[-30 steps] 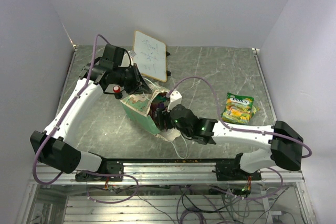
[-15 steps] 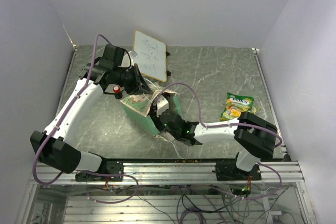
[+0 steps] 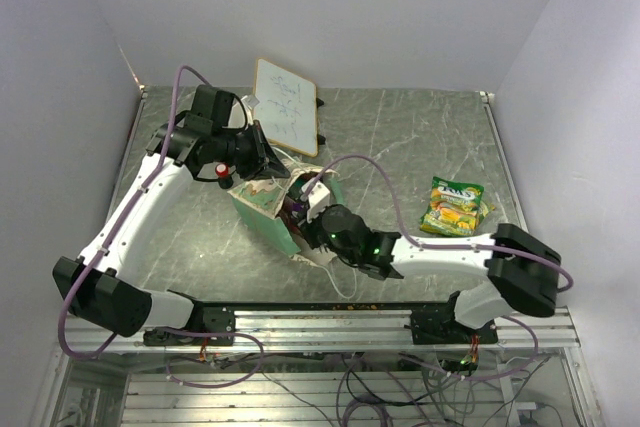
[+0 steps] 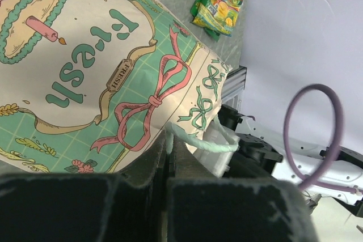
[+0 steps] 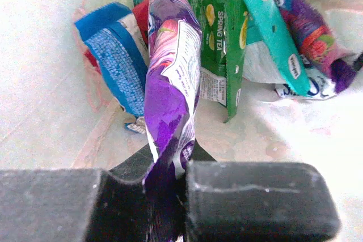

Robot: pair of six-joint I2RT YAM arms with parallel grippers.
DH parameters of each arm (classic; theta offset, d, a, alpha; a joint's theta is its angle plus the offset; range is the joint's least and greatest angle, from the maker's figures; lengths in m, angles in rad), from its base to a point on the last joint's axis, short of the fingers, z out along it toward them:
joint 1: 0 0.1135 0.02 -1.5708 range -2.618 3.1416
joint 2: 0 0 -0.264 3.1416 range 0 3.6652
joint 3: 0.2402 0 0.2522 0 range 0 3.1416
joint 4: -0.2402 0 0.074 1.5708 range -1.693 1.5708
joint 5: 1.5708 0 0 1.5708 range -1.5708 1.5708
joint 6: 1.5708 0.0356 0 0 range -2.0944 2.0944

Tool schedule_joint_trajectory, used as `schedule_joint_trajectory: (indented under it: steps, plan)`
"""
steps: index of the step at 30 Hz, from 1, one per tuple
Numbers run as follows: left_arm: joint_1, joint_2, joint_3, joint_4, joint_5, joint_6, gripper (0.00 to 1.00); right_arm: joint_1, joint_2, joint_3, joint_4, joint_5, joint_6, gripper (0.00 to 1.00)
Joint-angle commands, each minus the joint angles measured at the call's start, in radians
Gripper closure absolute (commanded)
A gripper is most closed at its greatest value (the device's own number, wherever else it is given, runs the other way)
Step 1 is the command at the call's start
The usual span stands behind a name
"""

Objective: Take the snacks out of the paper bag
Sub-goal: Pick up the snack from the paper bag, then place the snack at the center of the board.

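Observation:
The paper bag [image 3: 268, 205] lies tilted on the table, cream with a green band, its mouth facing right. My left gripper [image 3: 257, 153] is shut on its pale green string handle [image 4: 195, 140] at the bag's upper edge [image 4: 102, 66]. My right gripper [image 3: 302, 210] reaches into the bag's mouth. In the right wrist view it [image 5: 170, 168] is shut on a purple snack packet [image 5: 170, 77]. Behind that, inside the bag, lie a blue packet [image 5: 122, 60], a green one [image 5: 218, 43], a teal one [image 5: 266, 26] and another purple one [image 5: 312, 35]. A green-yellow snack packet [image 3: 452, 205] lies on the table to the right.
A white wood-framed board [image 3: 287, 105] leans at the back, just behind the bag. A small red-topped cylinder [image 3: 221, 171] shows by the left wrist. Grey walls close in the table on three sides, and a metal rail [image 3: 330, 319] runs along the near edge.
My right gripper has moved further into the bag's mouth and closed on the purple packet. The left gripper keeps its hold on the handle and has hardly shifted.

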Motion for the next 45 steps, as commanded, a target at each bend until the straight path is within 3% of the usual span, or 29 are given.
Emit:
schedule_joint_trajectory:
  steps: [1,5,12,16,20,24,28,30,33,35,39,45]
  plan:
    - [0.005,-0.015,-0.001,0.033,-0.019,-0.01,0.93,0.004,-0.139,-0.006,-0.078,-0.028,-0.029,1.0]
    - [0.004,-0.013,0.001,0.05,-0.035,-0.017,0.93,0.003,-0.248,0.026,-0.262,-0.098,-0.092,1.0]
    - [0.005,-0.008,-0.012,0.076,-0.045,-0.029,0.93,0.002,-0.43,0.196,-0.808,-0.327,-0.299,1.0]
    - [0.004,0.005,-0.013,0.082,-0.046,-0.028,0.93,0.003,-0.523,0.341,-1.052,-0.293,-0.359,1.0]
    - [0.006,0.02,-0.005,0.076,-0.044,-0.025,0.93,0.003,-0.583,0.475,-1.179,-0.16,-0.355,1.0]
    - [0.004,0.026,-0.011,0.074,-0.04,-0.026,0.93,0.003,-0.619,0.577,-1.138,-0.006,-0.306,1.0]
    - [0.004,0.027,-0.02,0.082,-0.03,-0.031,0.93,0.003,-0.625,0.536,-0.866,0.322,-0.271,1.0]
    - [0.005,0.029,-0.016,0.078,-0.031,-0.028,0.93,0.002,-0.587,0.499,-0.729,0.443,-0.321,1.0]
    - [0.005,0.03,-0.009,0.069,-0.028,-0.022,0.93,-0.024,-0.467,0.491,-0.601,0.489,-0.483,1.0]
    - [0.006,0.032,0.0,0.058,-0.033,-0.013,0.93,-0.139,-0.38,0.517,-0.58,0.439,-0.447,1.0]
    - [0.005,0.033,0.001,0.053,-0.024,-0.007,0.93,-0.503,-0.259,0.577,-0.673,0.196,-0.133,1.0]
    - [0.006,0.032,0.007,0.033,-0.021,0.02,0.93,-0.844,-0.289,0.421,-0.65,-0.079,0.253,1.0]
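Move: My right hand is in the mouth of the paper bag and already grips the purple snack. Clear table for it lies about 32 cm to my right, 20 cm ahead and 11 cm below, just beyond the green-yellow pack, which is some 38 cm right, 9 cm ahead and 11 cm below. The remaining snacks sit about 8 cm ahead, 5 cm left and 5 cm below. From my left hand, that clear table is roughly 34 cm right, 15 cm ahead and 27 cm below. With my right fingers kept shut on the purple snack, I draw it out of the bag, rising some 27 cm while backing off slightly and going right. Then I sweep forward about 20 cm, farther right and partway down, towards the clear table, swinging the fingers clockwise some 45 degrees to point forward. My left hand keeps hold of the bag's handle, easing forward barely 2 cm. ##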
